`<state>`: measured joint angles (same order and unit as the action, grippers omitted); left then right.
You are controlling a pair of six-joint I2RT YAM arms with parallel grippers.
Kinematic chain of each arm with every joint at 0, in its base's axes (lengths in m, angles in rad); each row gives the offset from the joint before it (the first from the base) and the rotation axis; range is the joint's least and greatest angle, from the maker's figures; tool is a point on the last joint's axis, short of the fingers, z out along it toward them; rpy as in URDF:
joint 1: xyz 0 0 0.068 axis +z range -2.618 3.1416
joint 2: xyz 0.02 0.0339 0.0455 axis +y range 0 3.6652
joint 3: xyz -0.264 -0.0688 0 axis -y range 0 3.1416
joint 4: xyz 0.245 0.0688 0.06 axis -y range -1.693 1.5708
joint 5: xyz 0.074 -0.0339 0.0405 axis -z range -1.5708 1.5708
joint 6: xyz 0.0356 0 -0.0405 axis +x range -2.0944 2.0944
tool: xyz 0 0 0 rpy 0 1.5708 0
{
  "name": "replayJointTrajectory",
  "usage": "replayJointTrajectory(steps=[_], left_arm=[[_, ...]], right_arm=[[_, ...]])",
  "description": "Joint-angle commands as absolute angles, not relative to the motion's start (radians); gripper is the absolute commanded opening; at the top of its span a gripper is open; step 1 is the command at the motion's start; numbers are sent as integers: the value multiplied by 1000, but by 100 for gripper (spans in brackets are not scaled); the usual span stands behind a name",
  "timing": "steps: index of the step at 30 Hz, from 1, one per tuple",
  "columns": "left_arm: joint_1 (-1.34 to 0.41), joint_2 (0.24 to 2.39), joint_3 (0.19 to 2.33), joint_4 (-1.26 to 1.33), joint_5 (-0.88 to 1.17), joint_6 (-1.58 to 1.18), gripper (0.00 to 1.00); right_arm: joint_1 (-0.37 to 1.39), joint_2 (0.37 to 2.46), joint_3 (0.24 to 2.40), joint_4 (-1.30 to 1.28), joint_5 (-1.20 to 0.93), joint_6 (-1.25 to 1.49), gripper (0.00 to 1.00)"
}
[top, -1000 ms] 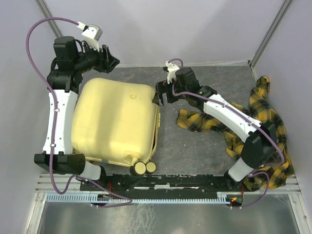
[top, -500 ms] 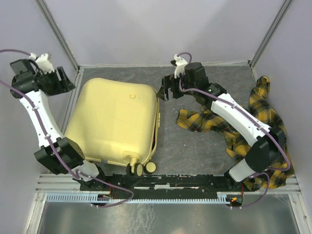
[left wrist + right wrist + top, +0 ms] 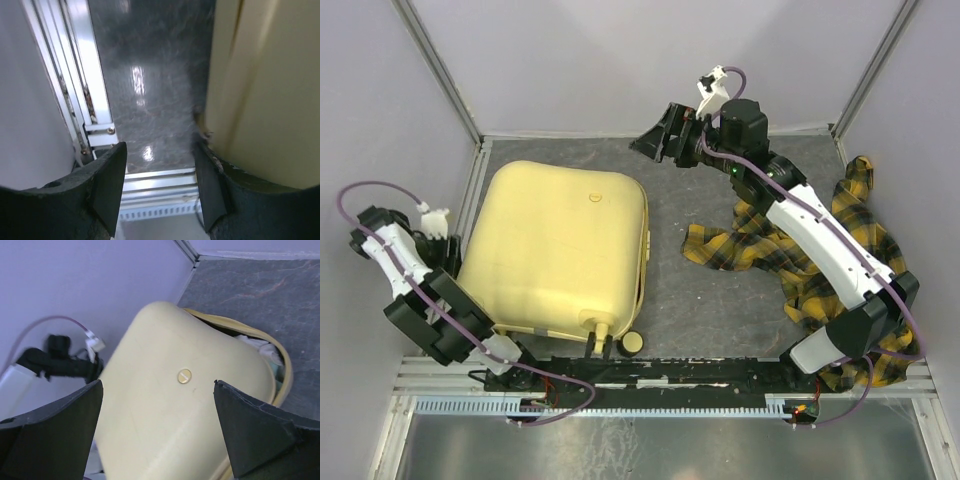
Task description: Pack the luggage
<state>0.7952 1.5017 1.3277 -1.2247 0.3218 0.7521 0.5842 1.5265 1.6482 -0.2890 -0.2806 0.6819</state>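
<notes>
The pale yellow luggage (image 3: 555,250) lies flat at centre-left with its lid down; the right wrist view shows the lid (image 3: 190,405) with a thin gap on its right side where pale cloth (image 3: 262,347) peeks out. My left gripper (image 3: 448,258) is low beside the luggage's left side and partly hidden by its own arm. In the left wrist view it (image 3: 160,190) is open and empty, its right finger (image 3: 212,190) next to the luggage wall (image 3: 265,90). My right gripper (image 3: 655,140) is open and empty, raised behind the luggage's back right corner, and in its wrist view it (image 3: 160,430) faces the lid.
A yellow and black plaid shirt (image 3: 760,250) lies on the grey table right of the luggage, more of it piled at the right wall (image 3: 865,230). The luggage wheels (image 3: 631,342) sit near the front rail (image 3: 670,372). Aluminium rails (image 3: 95,90) run along the table's left edge.
My left arm has swung from behind the luggage's back left corner down to its left side. My right gripper has lifted off the luggage's right edge, up and back. The luggage shifted slightly.
</notes>
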Motion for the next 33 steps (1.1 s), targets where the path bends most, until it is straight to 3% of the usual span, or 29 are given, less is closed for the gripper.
replayJointTrajectory(steps=[1, 7, 18, 21, 24, 28, 33], left_arm=[[789, 1398, 1109, -1300, 296, 1056, 63], [728, 1384, 981, -1287, 377, 1124, 62], [518, 1400, 954, -1171, 521, 934, 61], [478, 1406, 971, -1153, 558, 881, 61], [447, 1410, 978, -1114, 575, 804, 61], [440, 1406, 983, -1085, 595, 752, 60], [440, 1406, 986, -1051, 586, 717, 59]], right_arm=[[568, 1531, 1734, -205, -291, 961, 99], [556, 1626, 1931, -280, -270, 1107, 99], [511, 1781, 2197, -408, -260, 1169, 99], [486, 1777, 2187, -433, -275, 1007, 99], [431, 1723, 2017, -440, -420, 761, 99], [366, 1656, 1886, -722, -596, 333, 99], [287, 1531, 1691, -1052, -552, -77, 99]])
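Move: The closed suitcase is centred some 22 cm to the left hand's right, about 2 cm farther out and 4 cm lower, with its left side only about 5 cm to the hand's right. From the right hand, the suitcase's middle lies roughly 19 cm left, 14 cm back and 29 cm below; the plaid shirt's middle is about 35 cm to that hand's right, 15 cm back and 39 cm down. The left hand dips about 5 cm back and down beside the suitcase's left side, then sweeps some 10 cm right and, less, forward, turning about 20 degrees clockwise in all, its half-open fingers pointing down and the right one pushing the suitcase along. The wide-open right hand first climbs about 10 cm while reaching forward and tilting its fingers, then turns back, swinging some 9 cm right and dropping steeply, nearly 20 cm, towards the suitcase's far right corner, where no touch can be made out. ##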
